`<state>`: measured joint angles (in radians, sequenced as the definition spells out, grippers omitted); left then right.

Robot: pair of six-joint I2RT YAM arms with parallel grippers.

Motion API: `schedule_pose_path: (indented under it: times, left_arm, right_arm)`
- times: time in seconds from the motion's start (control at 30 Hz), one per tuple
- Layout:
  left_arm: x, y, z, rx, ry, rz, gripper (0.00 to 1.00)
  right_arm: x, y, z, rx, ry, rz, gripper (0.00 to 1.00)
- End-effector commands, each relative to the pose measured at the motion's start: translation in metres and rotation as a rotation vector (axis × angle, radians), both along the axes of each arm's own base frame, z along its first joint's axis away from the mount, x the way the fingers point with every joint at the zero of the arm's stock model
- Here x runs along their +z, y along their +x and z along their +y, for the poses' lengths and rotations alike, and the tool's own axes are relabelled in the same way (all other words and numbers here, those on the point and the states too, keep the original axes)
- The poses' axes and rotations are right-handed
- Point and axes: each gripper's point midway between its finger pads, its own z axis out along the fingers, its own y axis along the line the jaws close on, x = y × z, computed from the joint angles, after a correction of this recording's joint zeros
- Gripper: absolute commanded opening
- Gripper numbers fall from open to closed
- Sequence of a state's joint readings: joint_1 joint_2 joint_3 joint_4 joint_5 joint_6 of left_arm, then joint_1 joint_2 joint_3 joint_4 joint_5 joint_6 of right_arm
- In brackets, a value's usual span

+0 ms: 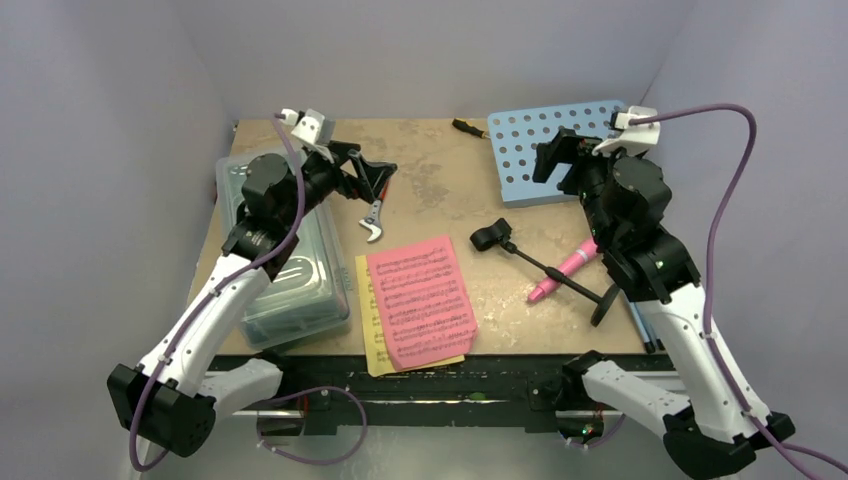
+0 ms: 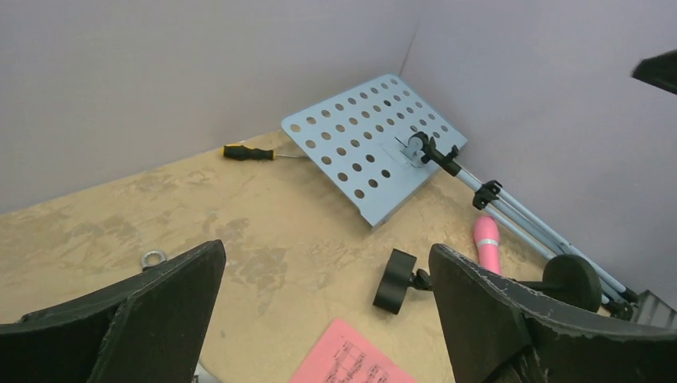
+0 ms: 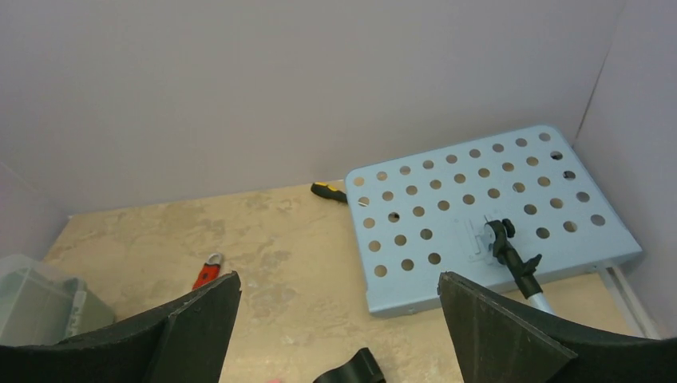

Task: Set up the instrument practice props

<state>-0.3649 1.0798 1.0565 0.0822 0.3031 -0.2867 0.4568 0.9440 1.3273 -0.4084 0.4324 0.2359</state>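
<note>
The light blue perforated music stand (image 1: 555,150) lies flat at the back right, its folded tripod (image 2: 527,219) running toward the right wall. Pink sheet music (image 1: 420,300) lies over a yellow page (image 1: 372,340) at the front centre. The black mic stand (image 1: 550,268) lies on its side, its clip (image 2: 395,281) to the left and its round base (image 1: 605,303) to the right. Under the rod lies the pink microphone (image 1: 562,270). My left gripper (image 1: 375,180) hovers open above the wrench. My right gripper (image 1: 555,155) hangs open over the stand's plate (image 3: 447,215). Neither holds anything.
A clear lidded box (image 1: 285,260) sits along the left edge under my left arm. A red-handled wrench (image 1: 373,215) lies beside it. A yellow-and-black screwdriver (image 1: 468,126) rests near the back wall. Grey walls close in the back and both sides.
</note>
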Motion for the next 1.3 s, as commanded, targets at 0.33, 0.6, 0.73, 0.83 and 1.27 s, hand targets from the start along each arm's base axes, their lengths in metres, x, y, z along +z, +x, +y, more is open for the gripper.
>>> schedule_pose_path:
  times: [0.33, 0.6, 0.73, 0.83, 1.27]
  left_arm:
    - [-0.021, -0.002, -0.046, -0.106, 0.051, 0.039, 1.00]
    - [-0.029, -0.001, -0.051, -0.106, 0.072, 0.061, 1.00]
    - [-0.032, 0.002, -0.047, -0.081, 0.097, 0.061, 1.00]
    - [-0.032, 0.003, -0.045, -0.068, 0.102, 0.060, 1.00]
    - [-0.037, 0.003, -0.051, -0.090, 0.092, 0.085, 1.00]
  right_arm:
    - [-0.089, 0.081, -0.022, -0.152, -0.099, 0.207, 0.98]
    - [-0.146, 0.127, -0.081, -0.318, -0.225, 0.384, 0.98]
    - [-0.168, 0.142, -0.101, -0.349, -0.321, 0.476, 0.96]
    - [-0.197, 0.139, -0.125, -0.390, -0.407, 0.607, 0.87]
    - [-0.276, 0.141, -0.171, -0.543, -0.651, 0.831, 0.76]
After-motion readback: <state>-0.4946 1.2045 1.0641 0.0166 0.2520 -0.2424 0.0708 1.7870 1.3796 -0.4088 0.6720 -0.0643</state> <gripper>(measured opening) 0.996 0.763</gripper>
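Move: The right hand's goal looks to be the blue music stand's pole, beside its upper clamp: roughly 14 cm ahead, 20 cm to the right and 36 cm below. The stand's perforated blue plate centres about 27 cm ahead, 16 right; the pink tube lies 2 cm back, 13 right, and the small black stand 2 back, 8 right, both some 40 cm below. From the left hand that pole is about 11 cm ahead, 48 right, 31 below. Touching nothing yet, the right hand swoops down towards the music stand's pole, dropping nearly 30 cm; it first also reaches forward about 14 cm, then swings some 15 cm right. Its wrist tips down, rolls and turns clockwise to aim down and rightward as the wide-open fingers narrow by about a quarter. The left hand, staying open, shifts a little right and sinks. ##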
